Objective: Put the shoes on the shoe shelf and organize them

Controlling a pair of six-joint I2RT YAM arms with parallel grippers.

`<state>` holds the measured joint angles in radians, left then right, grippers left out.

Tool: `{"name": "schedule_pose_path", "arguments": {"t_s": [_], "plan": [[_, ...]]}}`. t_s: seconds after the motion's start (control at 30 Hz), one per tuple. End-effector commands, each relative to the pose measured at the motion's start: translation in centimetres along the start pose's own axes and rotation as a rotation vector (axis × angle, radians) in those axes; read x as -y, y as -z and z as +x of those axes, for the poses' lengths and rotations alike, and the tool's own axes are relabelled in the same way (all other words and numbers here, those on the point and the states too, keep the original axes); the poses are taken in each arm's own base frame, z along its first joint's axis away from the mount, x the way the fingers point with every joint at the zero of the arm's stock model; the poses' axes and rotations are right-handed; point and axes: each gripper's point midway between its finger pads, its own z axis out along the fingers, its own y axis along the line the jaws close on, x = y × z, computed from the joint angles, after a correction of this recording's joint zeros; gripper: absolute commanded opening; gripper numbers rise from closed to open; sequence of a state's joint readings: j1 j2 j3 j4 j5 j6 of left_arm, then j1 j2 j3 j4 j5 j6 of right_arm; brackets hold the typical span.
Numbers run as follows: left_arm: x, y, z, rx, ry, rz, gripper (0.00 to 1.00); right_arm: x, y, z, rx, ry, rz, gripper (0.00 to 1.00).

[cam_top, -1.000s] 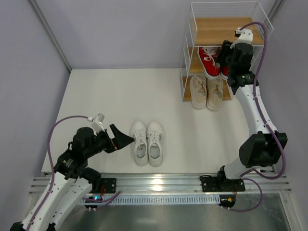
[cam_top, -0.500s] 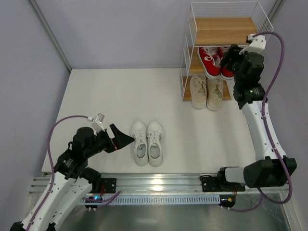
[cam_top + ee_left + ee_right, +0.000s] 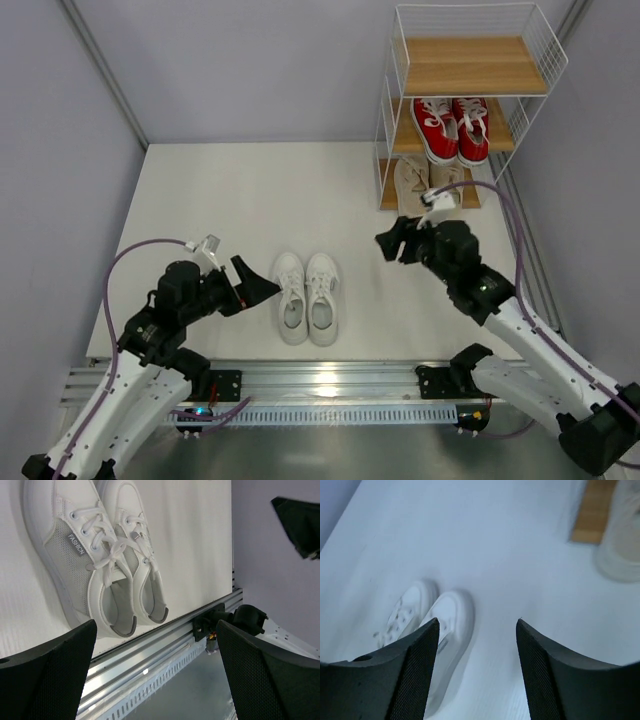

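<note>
The white shoes stand side by side on the white floor, toes away from the arms; the left wrist view has them at upper left. My left gripper hovers just left of them, open and empty. My right gripper hangs open over the floor, up and right of the white shoes, nothing between its fingers. On the shoe shelf, the red shoes fill the middle tier. The beige shoes sit on the bottom tier, partly hidden by my right arm.
An aluminium rail runs along the near edge, below the white shoes. Grey walls close in on the left and right. The shelf's top board is bare. My right gripper's finger shows at the upper right of the left wrist view.
My right arm pulled back from the shelf's middle tier, leaving both red shoes there, and swung down and left over the floor towards the white pair. The left arm stayed still.
</note>
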<state>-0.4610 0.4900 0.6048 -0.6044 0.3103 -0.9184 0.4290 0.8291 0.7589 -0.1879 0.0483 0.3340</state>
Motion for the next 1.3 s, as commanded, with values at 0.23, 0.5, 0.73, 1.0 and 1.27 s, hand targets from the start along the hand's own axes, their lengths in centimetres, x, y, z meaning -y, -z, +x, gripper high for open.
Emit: {"name": "schedule_pose_path", "arguments": {"t_s": [0.23,0.5,0.73,1.0,1.27], "plan": [[-1.8,0.3,-0.2,0.058,0.029,-0.07,1.0,-14.5,0.7,14.6,-0.298,-0.025,-0.224,0.67],[-2.5,1.2,0.1,0.074,0.019,-0.092,1.0,-20.3,0.3,19.4,-0.377,-0.03,-0.201,0.67],[-2.7,1.2,0.4,0.06,0.008,-0.095,1.0,-20.8,0.3,21.8,-0.424,-0.04,-0.083,0.67],[-2.9,1.4,0.6,0.059,0.003,-0.099,1.0,-18.0,0.7,23.7,-0.441,-0.02,0.072,0.67],[-2.9,0.7,0.7,0.04,0.009,-0.093,1.0,-20.0,0.6,24.7,-0.467,0.012,0.016,0.65]]}}
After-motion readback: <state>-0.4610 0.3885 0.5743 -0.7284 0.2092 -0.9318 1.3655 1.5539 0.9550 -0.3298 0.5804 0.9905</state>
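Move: The white shoes stand side by side, their middle about 22 cm to the right hand's left, 9 cm back and 20 cm below it. Beyond the right hand, on the shelf, the beige shoes stand about 22 cm ahead, 9 cm right and 17 cm down; the red shoes are some 26 cm ahead, 13 cm right and 8 cm up. From the left hand the white shoes lie about 4 cm ahead, 10 cm right and 15 cm below. To the heel openings of the white shoes the right hand sweeps left, down and back, travelling about 30 cm in all and ending with its part-open fingers straddling the shoes' adjoining inner walls. It tips down some 25 degrees and turns counter-clockwise, then partly back, easing a little right before stopping. The open left hand shifts a couple of centimetres left and down. ##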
